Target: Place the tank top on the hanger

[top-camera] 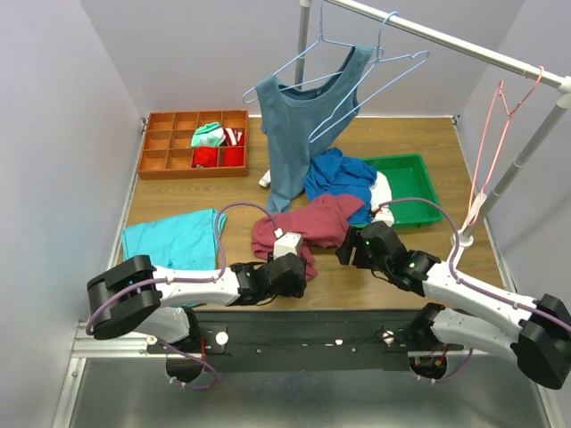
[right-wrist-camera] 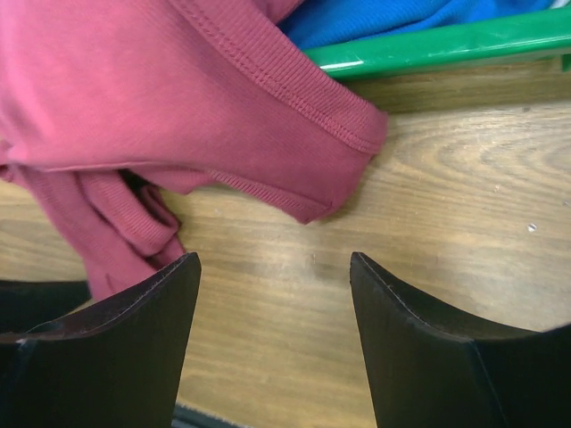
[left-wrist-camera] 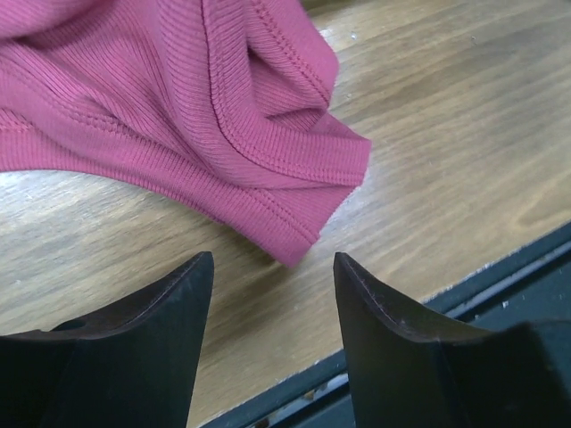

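Observation:
The maroon tank top (top-camera: 308, 227) lies crumpled on the wooden table, its far edge against the green tray. My left gripper (top-camera: 299, 267) sits at its near left edge. In the left wrist view the jaws (left-wrist-camera: 272, 263) stand open over bare wood, a folded strap end of the tank top (left-wrist-camera: 294, 178) just ahead of them. My right gripper (top-camera: 352, 245) is at the top's near right edge. It is open too (right-wrist-camera: 275, 263), with a hemmed corner of the tank top (right-wrist-camera: 294, 143) just beyond its tips. The empty light-blue hanger (top-camera: 369, 96) hangs tilted from the rail.
A slate-blue top on a second blue hanger (top-camera: 299, 125) hangs beside it from the rail (top-camera: 446, 40), and a pink hanger (top-camera: 495, 134) hangs further right. The green tray (top-camera: 419, 183) (right-wrist-camera: 428, 45) holds a bright blue garment (top-camera: 339, 178). An orange divided box (top-camera: 192, 143) and a teal cloth (top-camera: 174, 236) lie left.

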Available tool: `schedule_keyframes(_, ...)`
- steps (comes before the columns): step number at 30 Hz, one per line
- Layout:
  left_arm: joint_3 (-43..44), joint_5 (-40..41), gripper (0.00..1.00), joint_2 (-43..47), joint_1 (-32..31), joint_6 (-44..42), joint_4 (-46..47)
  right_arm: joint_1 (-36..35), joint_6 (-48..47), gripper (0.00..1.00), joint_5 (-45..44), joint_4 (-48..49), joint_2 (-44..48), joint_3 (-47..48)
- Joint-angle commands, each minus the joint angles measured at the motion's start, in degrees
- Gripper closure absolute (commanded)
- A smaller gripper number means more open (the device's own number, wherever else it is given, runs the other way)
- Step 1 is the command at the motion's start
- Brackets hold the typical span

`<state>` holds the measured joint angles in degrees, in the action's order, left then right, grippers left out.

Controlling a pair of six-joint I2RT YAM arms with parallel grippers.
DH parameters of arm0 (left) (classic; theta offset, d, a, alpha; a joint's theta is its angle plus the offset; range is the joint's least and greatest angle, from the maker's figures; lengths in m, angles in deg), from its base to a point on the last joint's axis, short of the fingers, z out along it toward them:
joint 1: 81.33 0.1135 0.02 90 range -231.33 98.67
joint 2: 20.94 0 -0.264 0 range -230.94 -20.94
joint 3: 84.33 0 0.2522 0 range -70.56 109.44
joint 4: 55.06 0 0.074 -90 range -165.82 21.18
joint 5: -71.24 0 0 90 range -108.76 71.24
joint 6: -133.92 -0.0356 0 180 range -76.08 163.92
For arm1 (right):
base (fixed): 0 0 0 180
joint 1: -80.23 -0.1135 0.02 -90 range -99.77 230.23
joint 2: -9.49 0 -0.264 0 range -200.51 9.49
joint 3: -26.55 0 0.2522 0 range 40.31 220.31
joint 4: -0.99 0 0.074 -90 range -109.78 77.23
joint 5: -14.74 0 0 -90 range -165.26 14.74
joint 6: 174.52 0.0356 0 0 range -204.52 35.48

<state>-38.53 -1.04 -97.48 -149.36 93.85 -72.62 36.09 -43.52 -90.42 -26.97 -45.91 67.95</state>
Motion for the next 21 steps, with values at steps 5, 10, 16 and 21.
schedule_keyframes(5,-0.6,8.0,0.43,-3.2,-1.8,5.2,6.6,0.1,-0.2,0.24,-6.5,13.7,-9.0,-2.7)
schedule_keyframes(10,-1.2,10.3,0.64,-2.7,-1.9,5.2,8.8,0.1,-0.6,0.26,-9.4,18.6,-12.6,-3.3)
schedule_keyframes(16,-0.8,11.5,1.0,2.4,-2.0,4.0,6.2,0.1,-0.8,0.67,-13.7,18.4,-14.2,-1.9)
schedule_keyframes(21,1.5,16.0,1.0,15.2,-2.1,2.4,-6.4,0.0,-0.7,0.99,-16.0,6.8,-9.2,4.5)
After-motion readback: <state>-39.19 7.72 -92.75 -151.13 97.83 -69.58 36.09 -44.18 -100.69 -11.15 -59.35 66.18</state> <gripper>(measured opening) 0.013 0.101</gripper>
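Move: The maroon tank top's near corner is just off the left fingertips, about 2 cm ahead, 1 cm right and 1 cm below. Its right corner lies some 4 cm straight ahead of the right hand and 3 cm lower. From the right hand, the green bin's middle is roughly 13 cm ahead and 5 cm right, the blue shirt about 14 cm ahead and 3 cm left, both about 2 cm lower. The turquoise cloth is some 30 cm left of the left hand and 6 cm ahead. Left hand pinches its corner and lifts some 3 cm; right reaches about 5 cm forward and down, pinching the other. ##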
